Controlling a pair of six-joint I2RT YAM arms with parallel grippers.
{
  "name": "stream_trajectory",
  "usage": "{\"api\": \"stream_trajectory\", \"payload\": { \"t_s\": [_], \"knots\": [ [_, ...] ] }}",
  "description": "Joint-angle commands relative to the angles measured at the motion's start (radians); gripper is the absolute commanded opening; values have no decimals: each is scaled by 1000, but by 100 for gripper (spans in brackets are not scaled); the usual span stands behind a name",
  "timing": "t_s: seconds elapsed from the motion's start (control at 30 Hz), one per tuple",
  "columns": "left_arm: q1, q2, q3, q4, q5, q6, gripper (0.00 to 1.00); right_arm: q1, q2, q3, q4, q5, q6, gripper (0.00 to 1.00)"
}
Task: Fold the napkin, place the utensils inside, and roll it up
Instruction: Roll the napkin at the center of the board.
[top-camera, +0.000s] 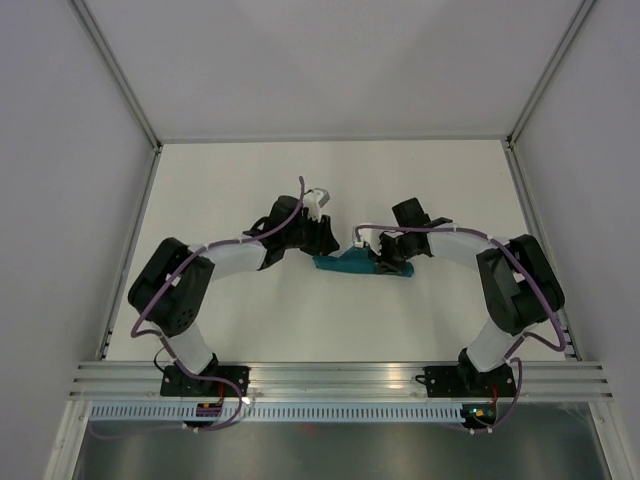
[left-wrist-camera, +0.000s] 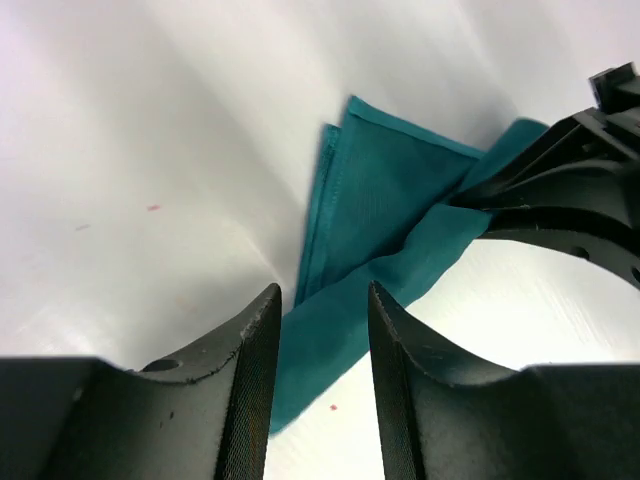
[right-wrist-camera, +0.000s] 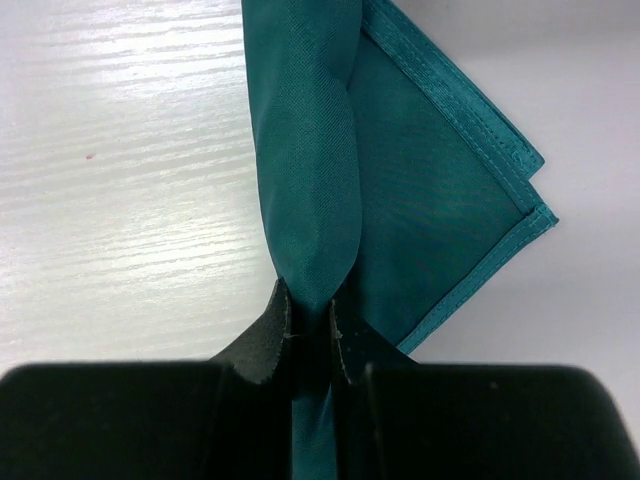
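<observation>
The teal napkin (top-camera: 350, 265) lies as a narrow rolled bundle on the white table between the two arms. In the right wrist view my right gripper (right-wrist-camera: 311, 300) is shut on the rolled part of the napkin (right-wrist-camera: 310, 180), with a flat hemmed corner spreading to the right. In the left wrist view my left gripper (left-wrist-camera: 322, 300) stands open over the napkin's (left-wrist-camera: 380, 210) other end, the cloth lying under the gap and not pinched. The right gripper's fingers (left-wrist-camera: 560, 190) show at that view's right edge. The utensils are hidden.
A white table (top-camera: 250, 190) with grey side walls and metal rails (top-camera: 130, 250) along its edges. An aluminium beam (top-camera: 340, 375) runs across the near edge by the arm bases.
</observation>
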Motion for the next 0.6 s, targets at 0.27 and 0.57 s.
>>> {"api": "stream_trajectory", "payload": {
  "t_s": [0.27,0.57],
  "knots": [
    [-303,-279,-371,523,-523,516,53,-29,321,230,-348,-32,-46,0],
    [-437,-69,-300,571,-612,796,78,-46,469,411,-509,-55,-32,0]
  ]
}}
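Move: The stretch of rolled napkin between the two hands lies about 6 cm to the left hand's right, 3 cm back and 5 cm below it; the roll's left end is some 3 cm to that hand's left and 4 cm back. The right hand already grips the roll, with that same stretch 7 cm to its left, level with it. The napkin's unrolled flap lies about 4 cm farther out and 5 cm left of the right hand, at table level. Still pinching the roll, the right hand carries it about 2 cm forward and slightly left, tipping over forward by some 20 degrees. Meanwhile the empty left hand lifts and eases left, then swings back about 7 cm and to the right across to the roll's near side, sinking again. Its fingers swing to point more forward and less steeply down and open wider, without touching the napkin. ##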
